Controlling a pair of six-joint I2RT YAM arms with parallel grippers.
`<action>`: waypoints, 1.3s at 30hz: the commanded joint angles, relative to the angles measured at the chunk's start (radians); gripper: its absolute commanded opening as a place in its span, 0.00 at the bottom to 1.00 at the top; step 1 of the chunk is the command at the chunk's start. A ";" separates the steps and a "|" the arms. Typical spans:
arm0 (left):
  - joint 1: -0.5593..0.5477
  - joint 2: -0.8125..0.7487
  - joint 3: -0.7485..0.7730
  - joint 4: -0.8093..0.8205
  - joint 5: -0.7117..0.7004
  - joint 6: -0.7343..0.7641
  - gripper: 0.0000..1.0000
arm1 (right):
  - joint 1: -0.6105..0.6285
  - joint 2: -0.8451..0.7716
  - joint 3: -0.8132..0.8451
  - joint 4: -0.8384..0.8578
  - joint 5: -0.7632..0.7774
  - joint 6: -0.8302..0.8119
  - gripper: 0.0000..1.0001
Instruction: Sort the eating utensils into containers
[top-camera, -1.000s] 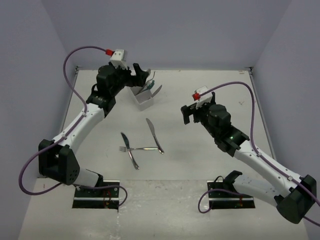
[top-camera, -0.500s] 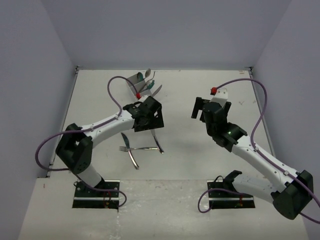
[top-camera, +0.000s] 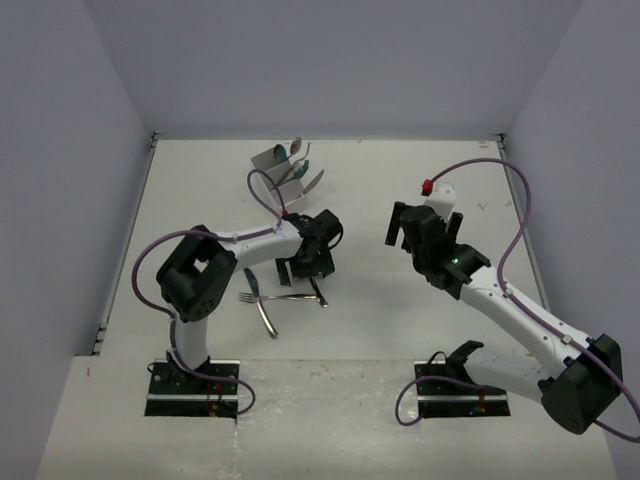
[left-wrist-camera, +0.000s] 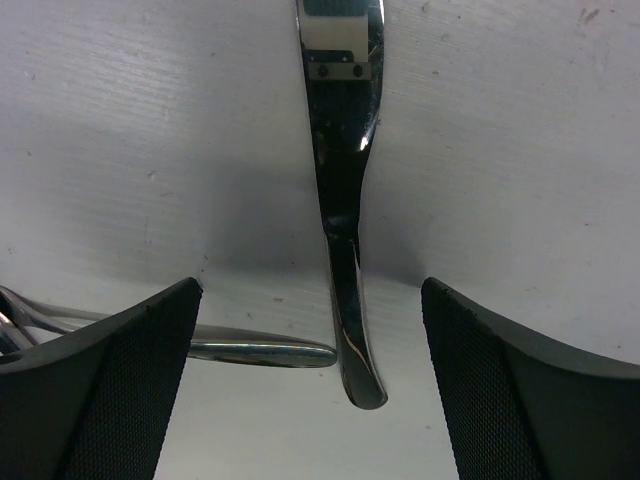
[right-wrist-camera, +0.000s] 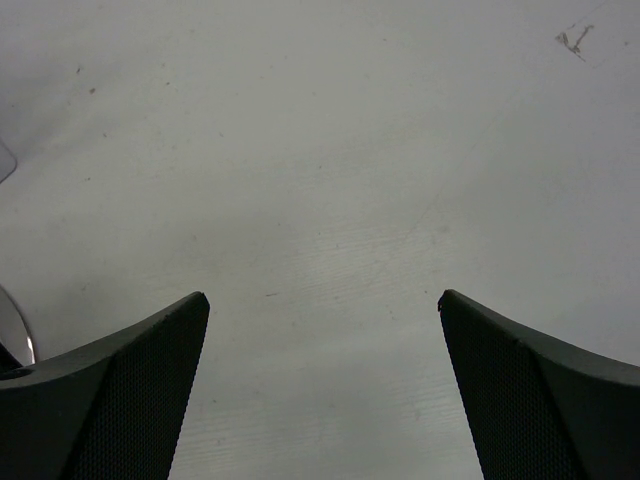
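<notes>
My left gripper (top-camera: 306, 263) hangs open low over the middle of the table. In the left wrist view a shiny silver knife (left-wrist-camera: 340, 200) lies lengthwise between its fingers (left-wrist-camera: 120, 380), handle end nearest, untouched. A silver fork's handle tip (left-wrist-camera: 265, 351) points in from the left. From above, the fork (top-camera: 272, 297) lies crosswise over another silver knife (top-camera: 262, 308). The white containers (top-camera: 270, 163) stand at the back with spoons and teal utensils (top-camera: 298, 172) sticking out. My right gripper (top-camera: 424, 222) is open over bare table, and the right wrist view shows nothing between its fingertips (right-wrist-camera: 150, 380).
Grey walls close the table on the left, back and right. A purple cable (top-camera: 262, 195) loops from the left wrist past the containers. The arm bases (top-camera: 195, 385) sit at the near edge. A small dark mark (right-wrist-camera: 572, 40) shows on the table.
My left arm swung back from the containers to the table's middle and lowered its open gripper over the knife. The right gripper shifted slightly right and down.
</notes>
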 joint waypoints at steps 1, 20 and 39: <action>-0.010 0.004 0.026 -0.030 -0.017 -0.097 0.91 | -0.005 0.007 0.034 -0.011 0.006 0.000 0.99; -0.027 0.091 -0.038 -0.039 -0.016 -0.178 0.18 | -0.018 0.013 0.014 -0.012 0.055 -0.007 0.99; -0.139 -0.090 -0.046 0.171 -0.270 0.095 0.00 | -0.022 0.022 0.011 -0.012 0.092 -0.004 0.99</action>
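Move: The knife to be taken lies under the left gripper, blade pointing away: its middle is about 3 cm ahead, 1 cm to the left and 1 cm below, with the handle running back between the open fingers. The fork's middle is roughly 8 cm left and 4 cm back, and the other knife, crossing the fork, about 13 cm left and 5 cm back. From the right gripper the knife to be taken is some 24 cm left, 2 cm back and 18 cm below. Ease the left gripper about 1 cm down, back and slightly right onto the knife's handle while turning it some 5 degrees counter-clockwise, then close the wide-open fingers fully to pinch the handle behind the blade. Keep the pinch, draw about 1 cm to the right with a slight rise, and swing the wrist roughly 10 degrees clockwise, its fingertips tilting a little forward. ##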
